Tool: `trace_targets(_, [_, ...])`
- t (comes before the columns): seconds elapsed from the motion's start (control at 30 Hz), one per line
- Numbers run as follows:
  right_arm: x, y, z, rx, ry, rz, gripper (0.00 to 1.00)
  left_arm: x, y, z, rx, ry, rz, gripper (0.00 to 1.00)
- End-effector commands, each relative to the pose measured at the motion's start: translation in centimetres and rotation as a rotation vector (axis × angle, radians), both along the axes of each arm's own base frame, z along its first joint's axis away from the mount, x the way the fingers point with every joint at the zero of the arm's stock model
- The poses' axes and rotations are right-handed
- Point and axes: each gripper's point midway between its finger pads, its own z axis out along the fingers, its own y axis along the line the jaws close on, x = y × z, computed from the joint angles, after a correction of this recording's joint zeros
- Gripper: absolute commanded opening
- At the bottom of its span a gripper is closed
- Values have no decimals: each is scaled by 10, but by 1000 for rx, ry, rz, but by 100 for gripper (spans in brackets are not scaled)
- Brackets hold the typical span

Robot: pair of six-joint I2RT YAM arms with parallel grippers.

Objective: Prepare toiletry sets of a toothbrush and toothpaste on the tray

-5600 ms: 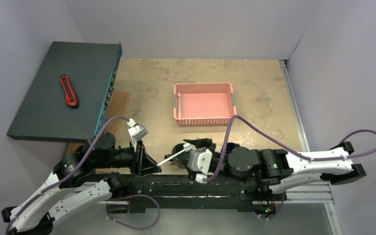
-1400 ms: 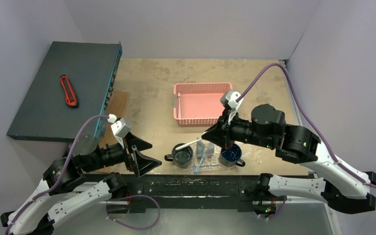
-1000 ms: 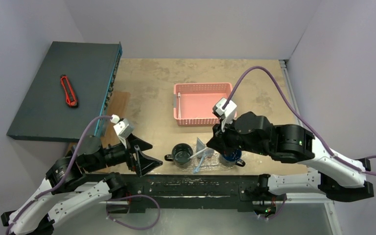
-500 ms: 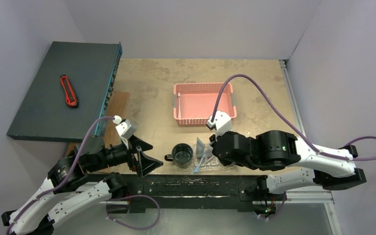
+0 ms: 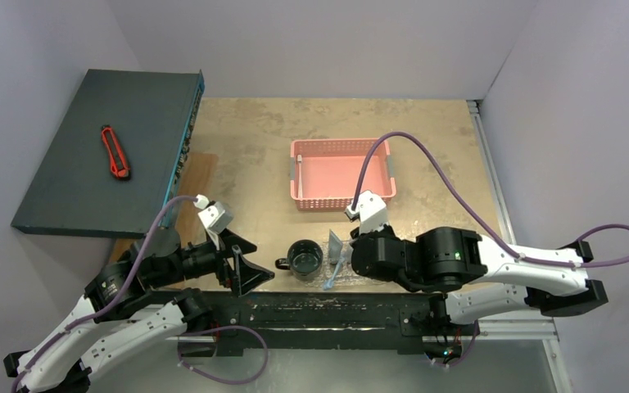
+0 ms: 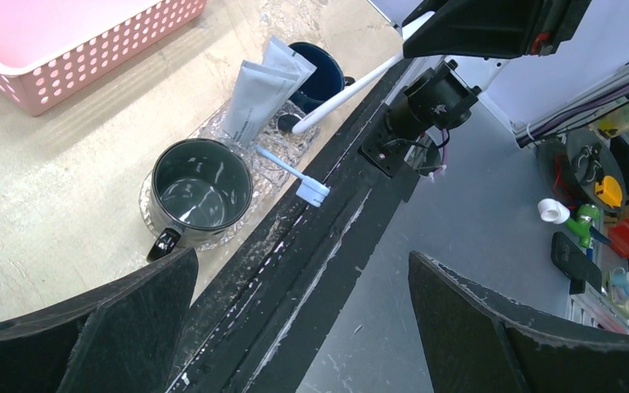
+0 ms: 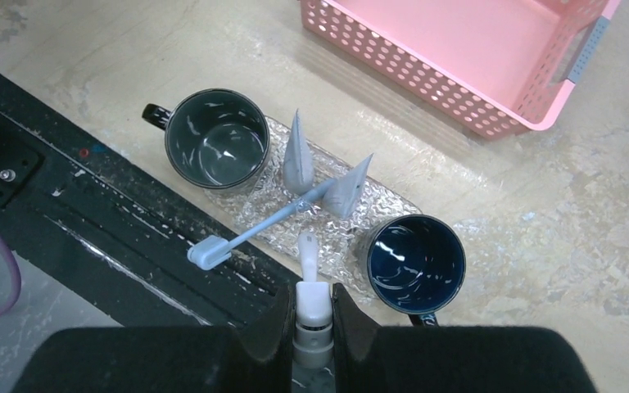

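Note:
A clear bumpy tray point(image 7: 381, 201) lies at the table's near edge. On it stand a dark green mug point(image 7: 217, 137) on the left and a blue mug point(image 7: 415, 262) on the right, both empty. Two silvery tubes point(image 7: 299, 155) stand between them. A pale-blue toothbrush point(image 7: 262, 225) lies across the tray with its head past the edge. My right gripper point(image 7: 313, 307) is shut on a white toothbrush point(image 7: 307, 250) above the tray, left of the blue mug. My left gripper point(image 6: 303, 327) is open and empty over the front rail. In the top view the right arm hides the blue mug.
A pink perforated basket point(image 5: 342, 172) with one slim item at its left wall sits behind the tray. A dark flat box point(image 5: 90, 155) with a red box cutter point(image 5: 115, 151) stands at the left, a wooden board point(image 5: 196, 180) beside it. A black rail point(image 5: 328, 307) runs along the near edge.
My right arm has swung down and toward the near edge with the white toothbrush and now covers the blue mug in the top view. My left gripper has edged slightly right.

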Motion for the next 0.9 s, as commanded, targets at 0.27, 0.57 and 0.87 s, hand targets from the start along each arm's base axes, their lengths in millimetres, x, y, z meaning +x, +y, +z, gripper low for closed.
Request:
trace_targets(0.27, [8, 2, -9, 59, -40, -65, 0, 2, 0, 1, -6, -29, -1, 100])
trace_targets(0.57, [6, 6, -29, 81, -21, -74, 0, 3, 0, -1, 2, -27, 3, 100])
trace_targets(0.87, [11, 1, -44, 163, -35, -135, 0, 5, -1, -2, 10, -22, 9, 100])
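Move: The right hand already holds the white toothbrush, its free end slanting forward, left and down at the tray. The tray's middle lies about 8 cm ahead, 3 cm left and 20 cm below; the right toothpaste stands there, some 9 cm ahead and 2 cm left. The navy mug is roughly 8 cm ahead and 7 cm right, and the blue toothbrush's middle 5 cm ahead and 4 cm left. From the left hand the tray lies about 10 cm ahead, 20 cm right and 20 cm below. The right hand sinks almost straight down by about 5 cm, bringing the white toothbrush's free end down towards the tray's front part, between the right toothpaste and the navy mug. The shut fingers keep their hold close to the other end of the brush, and the wrist keeps its forward-and-down slant with barely any turn. ##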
